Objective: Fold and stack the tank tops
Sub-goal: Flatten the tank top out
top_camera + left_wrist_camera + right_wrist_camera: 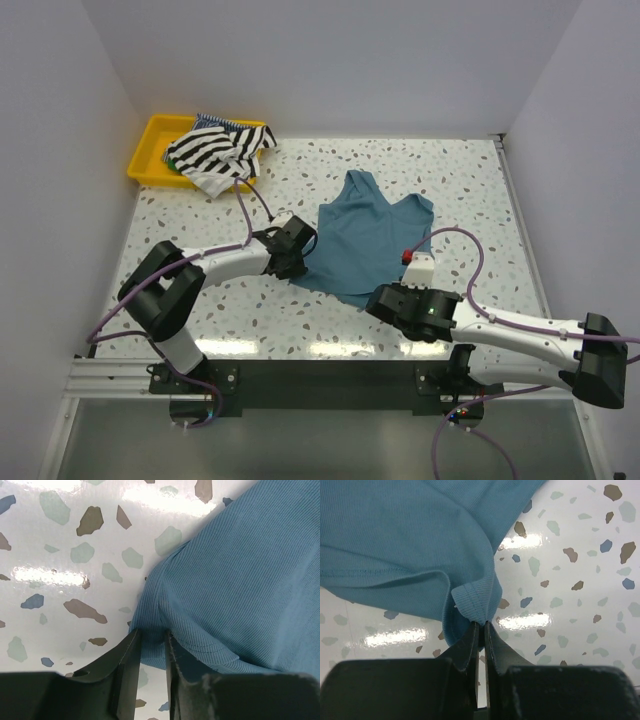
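Observation:
The teal-blue tank top [372, 235] lies spread on the speckled table, straps pointing to the far side. At its near-left hem, my left gripper [298, 252] has its jaws a narrow gap apart, straddling the ribbed cloth [240, 580]. In the left wrist view the hem sits between the left gripper's [152, 637] tips. My right gripper [378, 297] is shut on the near-right hem corner. The pinched corner of the teal top [395, 530] bunches up just above the right gripper [481, 625]. A black-and-white striped tank top [215, 150] lies heaped in the tray.
The yellow tray [148, 150] stands at the far left corner, with the striped cloth spilling over its near rim onto the table. White walls close in the table on the left, the far side and the right. Purple cables trail from both arms.

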{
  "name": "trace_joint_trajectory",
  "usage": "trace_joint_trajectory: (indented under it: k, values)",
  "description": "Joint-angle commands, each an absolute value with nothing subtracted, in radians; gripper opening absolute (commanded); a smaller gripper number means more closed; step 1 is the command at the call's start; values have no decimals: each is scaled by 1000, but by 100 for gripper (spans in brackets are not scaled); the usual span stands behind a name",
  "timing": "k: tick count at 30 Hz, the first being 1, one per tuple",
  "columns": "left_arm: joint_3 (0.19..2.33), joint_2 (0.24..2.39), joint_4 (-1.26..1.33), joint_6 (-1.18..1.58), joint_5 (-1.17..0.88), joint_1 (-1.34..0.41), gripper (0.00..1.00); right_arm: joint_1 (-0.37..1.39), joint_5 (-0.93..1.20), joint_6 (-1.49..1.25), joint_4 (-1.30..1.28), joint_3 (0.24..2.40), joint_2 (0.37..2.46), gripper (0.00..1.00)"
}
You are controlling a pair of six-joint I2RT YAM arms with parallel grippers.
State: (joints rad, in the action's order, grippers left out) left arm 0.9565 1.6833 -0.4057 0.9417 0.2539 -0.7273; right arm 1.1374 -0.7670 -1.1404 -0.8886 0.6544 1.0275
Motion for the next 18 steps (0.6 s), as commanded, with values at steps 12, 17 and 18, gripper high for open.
trace_joint_trajectory:
  k: [12,17,18]
  values:
    - [991,1692,-408,896,301,-727,6,1134,-802,-1172,-900,646,988,0]
    - [1019,1652,-439,881,301,-715,0,1134,-813,-1180,-930,655,977,0]
    - [1020,1643,-443,877,293,-709,0,1134,-815,-1184,-936,658,976,0]
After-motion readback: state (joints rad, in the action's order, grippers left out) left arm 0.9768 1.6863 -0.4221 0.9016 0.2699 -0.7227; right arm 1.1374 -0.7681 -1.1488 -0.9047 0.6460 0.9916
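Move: The left hand's parted fingers already straddle the tank top's near-left corner at the table, practically at the hand point. From there the middle of the tank top lies about 8 cm ahead and 14 cm to the right; the raised near corner in the right gripper is some 21 cm right, 4 cm back and 6 cm up. From the right hand, the near-left corner is roughly 21 cm left, 4 cm ahead and 6 cm lower. Pinches the ribbed cloth of the near-left corner: the left fingers close from about a third open to nearly shut, the hand almost in place, then just starting to ease up and forward by about half a centimetre. The right hand keeps its shut grip on the other near corner and hardly shifts, about half a centimetre to the right. ##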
